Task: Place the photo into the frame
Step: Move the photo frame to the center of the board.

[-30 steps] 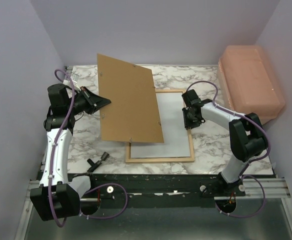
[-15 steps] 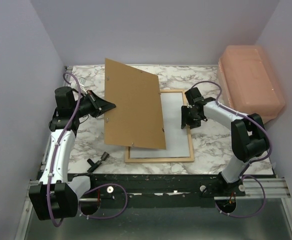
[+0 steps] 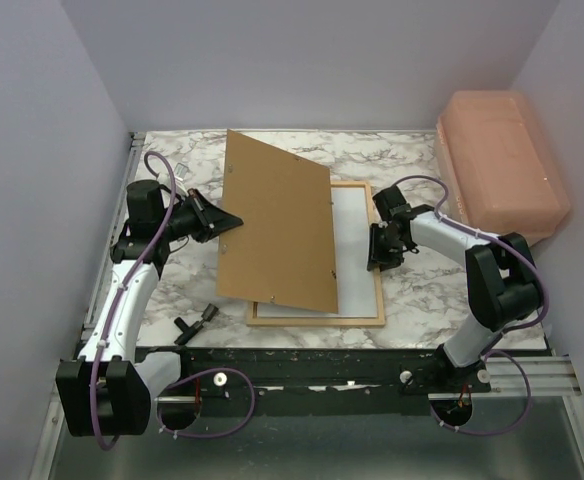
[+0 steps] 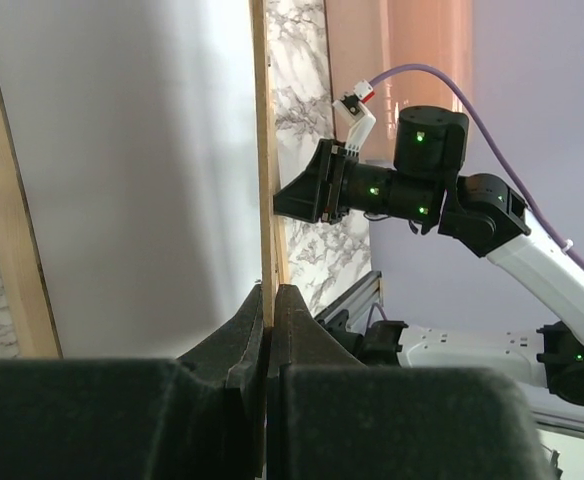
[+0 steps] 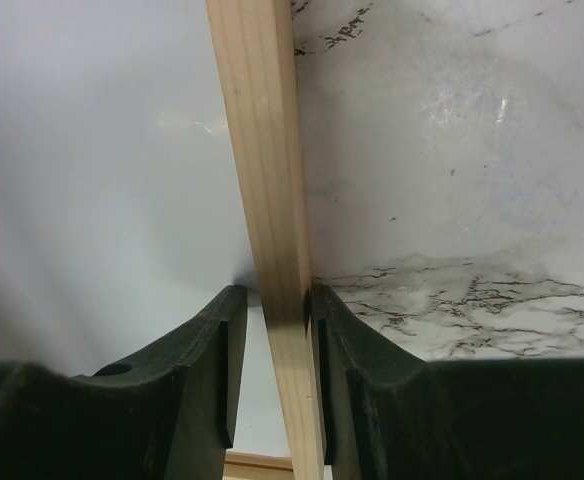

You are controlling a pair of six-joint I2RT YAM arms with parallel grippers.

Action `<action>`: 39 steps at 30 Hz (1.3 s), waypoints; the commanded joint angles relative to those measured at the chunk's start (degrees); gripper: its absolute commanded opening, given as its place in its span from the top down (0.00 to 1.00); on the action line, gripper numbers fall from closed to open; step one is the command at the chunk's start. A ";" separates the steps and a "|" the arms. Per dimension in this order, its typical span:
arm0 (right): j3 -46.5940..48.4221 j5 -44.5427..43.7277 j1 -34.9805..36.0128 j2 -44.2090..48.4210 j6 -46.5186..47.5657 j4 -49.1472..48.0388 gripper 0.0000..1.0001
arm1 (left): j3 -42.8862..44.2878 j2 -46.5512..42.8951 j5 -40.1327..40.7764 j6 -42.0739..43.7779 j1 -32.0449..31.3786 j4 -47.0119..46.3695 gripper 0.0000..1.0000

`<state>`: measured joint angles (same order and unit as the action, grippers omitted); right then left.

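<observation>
The frame (image 3: 381, 295) of light wood lies flat on the marble table. In it lies the photo (image 3: 356, 250), white side up. A brown backing board (image 3: 277, 225) hangs tilted above the frame's left half and hides that part of the photo. My left gripper (image 3: 234, 220) is shut on the board's left edge, and its jaws (image 4: 270, 295) are pressed onto that thin edge. My right gripper (image 3: 374, 256) straddles the frame's right rail (image 5: 257, 120). It (image 5: 277, 295) is open: the right pad touches the rail and the left pad stands a little off it, over the photo (image 5: 92, 150).
A pink plastic box (image 3: 502, 165) stands at the back right, close to the right arm. A small black tool (image 3: 194, 322) lies near the table's front edge on the left. Purple walls close in the table on three sides.
The left arm has carried the board to the right, so it covers more of the photo. The right gripper has slid a little nearer along the right rail, and its jaws widened a little.
</observation>
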<state>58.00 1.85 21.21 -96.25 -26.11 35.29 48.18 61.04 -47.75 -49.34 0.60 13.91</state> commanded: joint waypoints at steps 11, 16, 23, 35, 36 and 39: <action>4.83 0.72 -0.26 2.44 -2.76 2.25 0.32 | -0.79 3.22 -1.28 -1.50 -2.56 -9.29 1.00; 3.62 7.06 -3.04 4.66 -4.19 -0.02 0.21 | -1.88 5.16 -1.82 -3.09 -3.83 -13.52 1.00; 0.83 19.02 -10.54 6.67 -4.77 -3.22 0.14 | -2.88 7.80 -1.72 -5.18 -5.67 -18.89 1.00; 5.96 21.24 -15.15 4.56 -4.11 -3.83 0.11 | -4.00 6.55 -5.23 -5.63 -6.57 -22.56 1.00; 7.16 20.75 -15.15 3.82 -3.52 -3.09 0.11 | -4.13 6.02 -5.84 -5.55 -6.68 -22.82 1.00; 11.56 18.29 -15.15 1.50 -2.63 -1.76 0.11 | -4.49 4.45 -7.26 -4.70 -7.08 -22.72 1.00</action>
<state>63.79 22.26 6.35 -91.94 -30.28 32.25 44.07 69.34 -48.99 -54.04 -5.52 -3.42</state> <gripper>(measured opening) 0.889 0.031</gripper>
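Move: The backing board pinched in my left hand is bound for the frame with the photo already in it; the frame's middle is some 14 cm right, 2 cm forward and 23 cm below that hand. The black tool is about 11 cm left, 14 cm back and 23 cm down. My right hand straddles the frame's right rail: the backing board's middle is some 19 cm left, level fore and aft and 13 cm up, the frame's middle 13 cm left, 2 cm forward, 1 cm below. I open my right hand wide around the rail and lift it clear, going up about 7 cm and forward some 6 cm while its fingertips swing about 20 degrees left towards the backing board. Meanwhile my left hand, still pinching that board by its left edge, eases it right about 4 cm and a couple of centimetres down over the frame, with a slight forward drift early on. ##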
